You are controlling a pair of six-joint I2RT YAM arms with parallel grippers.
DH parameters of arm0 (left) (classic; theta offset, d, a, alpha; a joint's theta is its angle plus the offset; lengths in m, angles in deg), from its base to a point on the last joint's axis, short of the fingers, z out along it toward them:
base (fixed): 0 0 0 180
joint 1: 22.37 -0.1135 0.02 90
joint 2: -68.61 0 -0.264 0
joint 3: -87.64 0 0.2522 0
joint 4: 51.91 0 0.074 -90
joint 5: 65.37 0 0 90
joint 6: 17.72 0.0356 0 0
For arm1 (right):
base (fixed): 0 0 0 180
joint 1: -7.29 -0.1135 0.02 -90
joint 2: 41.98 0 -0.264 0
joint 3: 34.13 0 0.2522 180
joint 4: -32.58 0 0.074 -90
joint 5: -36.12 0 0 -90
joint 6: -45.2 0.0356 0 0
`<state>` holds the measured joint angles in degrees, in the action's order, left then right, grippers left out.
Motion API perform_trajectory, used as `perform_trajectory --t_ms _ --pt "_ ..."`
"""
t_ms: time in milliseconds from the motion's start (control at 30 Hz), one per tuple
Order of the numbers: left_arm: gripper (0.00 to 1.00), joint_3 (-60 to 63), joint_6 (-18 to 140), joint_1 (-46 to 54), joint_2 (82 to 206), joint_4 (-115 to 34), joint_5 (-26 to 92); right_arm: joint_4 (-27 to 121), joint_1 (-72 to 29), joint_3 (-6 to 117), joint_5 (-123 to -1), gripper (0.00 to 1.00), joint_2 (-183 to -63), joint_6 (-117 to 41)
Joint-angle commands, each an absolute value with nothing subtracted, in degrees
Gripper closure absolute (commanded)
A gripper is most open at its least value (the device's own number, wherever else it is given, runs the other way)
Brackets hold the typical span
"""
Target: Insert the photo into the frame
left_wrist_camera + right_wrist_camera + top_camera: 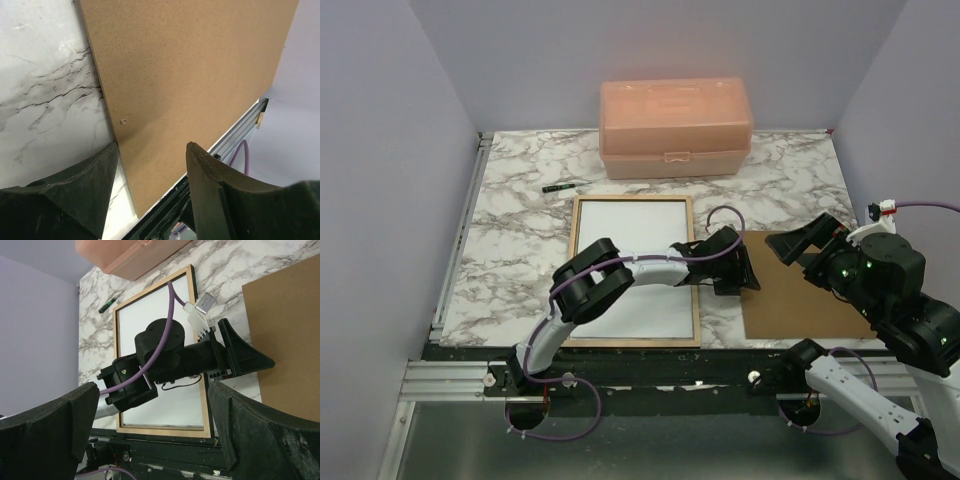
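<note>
The frame (572,270) lies flat on the marble table with its light wood back up. The photo (630,235) rests inside it, plain white reverse showing. The frame (162,429) and the photo (135,322) also show in the right wrist view, partly hidden by the left arm. My left gripper (748,272) reaches across the frame's right side. Its jaws are open and empty over the left edge of the brown backing panel (190,65). My right gripper (807,243) hovers wide open above the panel's left part, holding nothing.
The brown backing panel (800,300) lies flat right of the frame, its near corner at the table's front rail (620,365). A peach plastic box (675,128) stands at the back. A small dark marker (558,187) lies behind the frame. Walls close in both sides.
</note>
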<state>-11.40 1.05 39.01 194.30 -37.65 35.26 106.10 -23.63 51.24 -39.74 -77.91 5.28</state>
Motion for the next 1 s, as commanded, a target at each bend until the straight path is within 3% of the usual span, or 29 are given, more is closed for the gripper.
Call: perform_trajectory --t_ms 0,267,533,767,967 --pt "0.41 -8.5 2.0 39.9 197.3 -44.9 36.0 106.3 -23.8 50.7 -39.8 0.0 -77.3 5.5" --pt "0.4 -2.8 3.4 40.0 187.1 -60.0 38.5 106.4 -23.8 51.8 -39.6 0.0 -77.2 5.4" --pt "0.41 -4.7 7.2 41.7 180.0 -61.4 40.4 106.6 -23.8 53.0 -39.1 0.0 -76.8 5.5" --pt "0.41 -7.7 9.0 43.1 183.1 -61.5 41.5 107.0 -23.8 53.9 -38.5 0.0 -76.5 5.3" --pt "0.47 -6.9 6.8 42.8 186.2 -61.3 40.0 107.0 -23.8 53.9 -38.2 0.0 -76.3 5.2"
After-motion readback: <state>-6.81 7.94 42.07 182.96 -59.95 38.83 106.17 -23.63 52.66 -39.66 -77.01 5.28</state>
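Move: The brown backing board lies flat with its left edge right at the left hand's fingertips; its middle is about 15 cm to this hand's right, level with it fore and aft, some 2 cm lower. The frame's middle is roughly 28 cm to the left and 4 cm farther out, the pink box about 35 cm ahead and 17 cm left. From the right hand, the board's middle is about 11 cm right, 4 cm ahead and 30 cm below. With one finger hooked under the left edge of the brown board, the left hand levers the board up: slow at first, then quickly, climbing about 15 cm while drifting a few centimetres right and back. The wrist tips up by some 30 degrees, bringing the right-and-down-pointing fingers nearer level; they stay half open. ##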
